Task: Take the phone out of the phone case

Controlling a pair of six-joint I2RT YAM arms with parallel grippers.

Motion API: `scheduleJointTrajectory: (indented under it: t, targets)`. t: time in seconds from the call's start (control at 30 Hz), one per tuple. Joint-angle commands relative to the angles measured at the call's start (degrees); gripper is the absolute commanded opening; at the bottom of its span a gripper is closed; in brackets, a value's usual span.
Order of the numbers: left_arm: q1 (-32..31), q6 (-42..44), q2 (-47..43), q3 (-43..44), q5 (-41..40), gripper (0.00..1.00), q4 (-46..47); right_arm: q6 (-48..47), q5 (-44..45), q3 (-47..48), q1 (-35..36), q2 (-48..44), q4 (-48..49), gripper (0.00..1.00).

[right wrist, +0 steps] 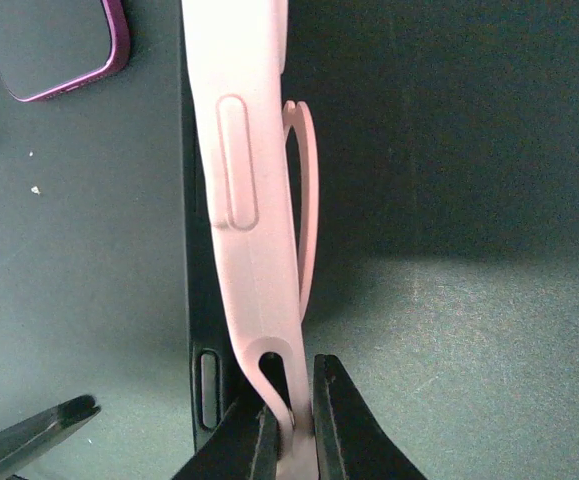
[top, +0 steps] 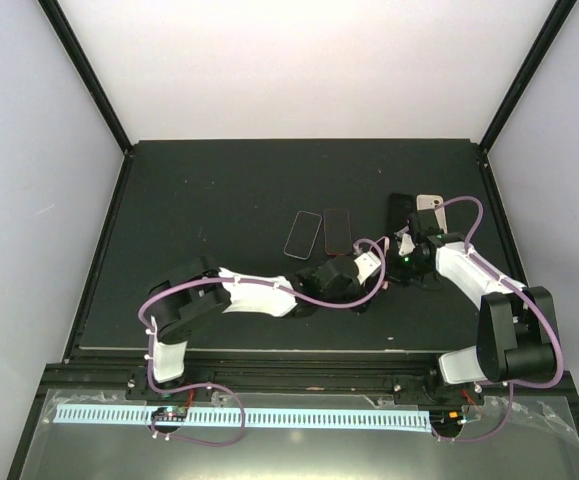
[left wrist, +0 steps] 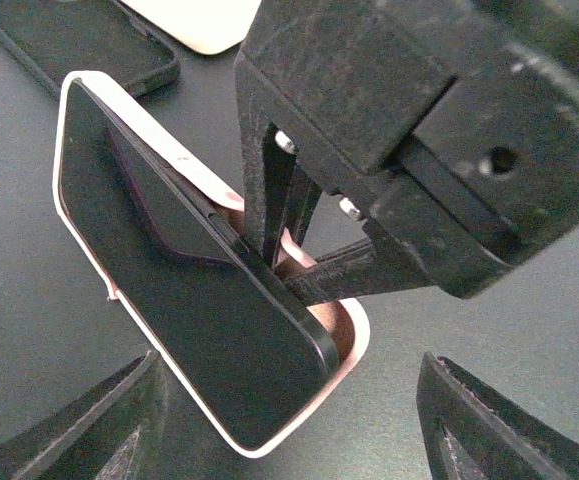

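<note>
A dark phone [left wrist: 199, 300] tilts partly out of its pale pink phone case [left wrist: 354, 330], one long side lifted clear of the rim. My right gripper [right wrist: 294, 432] is shut on the case's edge near a corner, and its black fingers [left wrist: 279, 225] show behind the phone. From the right wrist the case [right wrist: 244, 180] is edge-on, with the phone [right wrist: 201, 330] just left of it. My left gripper [left wrist: 289, 440] is open, its fingers either side of the phone's lower corner without touching. From above, both grippers [top: 384, 250] [top: 409, 240] meet at the phone [top: 401, 212] and case [top: 429, 205].
Two other cased phones lie flat on the black mat left of the grippers, both dark-faced. A purple-rimmed phone [right wrist: 59, 45] shows at the top left of the right wrist view. The mat's right edge [top: 504, 230] is close by.
</note>
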Motion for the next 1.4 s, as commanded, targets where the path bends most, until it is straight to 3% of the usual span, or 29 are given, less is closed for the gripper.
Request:
scheduleJointTrajectory:
  t: [0.0,0.3,0.73,1.03,1.2,1.37]
  targets:
    - [-0.3,1.5,2.4,3.2,-1.6,0.69,0.8,-0.6,-1.7,1.6,-0.3,-0.3,2.1,0.01]
    - [0.0,0.5,5.0,5.4,-9.5,0.67,-3.5,-1.0,-3.1,0.1,-0.2,-1.3,2.9,0.01]
    - [1.9,-5.0,3.9,3.1,-13.2,0.63,-3.0,-4.2,-4.7,-2.3,-0.3,-1.9,3.0,0.01]
    - [1.5,-0.6,7.7,6.0,-19.0,0.62,-3.3,-3.4,-11.7,-2.1,-0.2,-1.1,3.0,0.01]
    - [0.5,1.1,8.7,6.0,-25.7,0.56,-3.1,-3.6,-11.7,0.3,-0.2,-0.4,-0.2,0.01]
    - [0.5,0.4,8.0,5.2,-27.0,0.4,-3.9,-4.1,-11.2,1.6,-0.2,-0.4,-1.8,0.01]
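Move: The left hand, open, is over the near end of the pink-cased phone; the phone's middle lies about 5 cm ahead of it, 2 cm to its right and 3 cm below. The purple-edged phone lies roughly 13 cm ahead and 9 cm left of that hand, the empty black case some 19 cm ahead and 8 cm right, both about 8 cm below. From the right hand, still pinching the case's right rim, the phone's middle is about 4 cm forward and 3 cm left. Forward about 4 cm and down 2 cm, the left hand eases along the phone towards its raised right edge, turning about 15 degrees counter-clockwise. Near the end its fingers begin to close, one on each side of that edge, without shutting. The right hand keeps its pinch on the case rim, shifting about 1 cm forward and left with a slight tilt. ##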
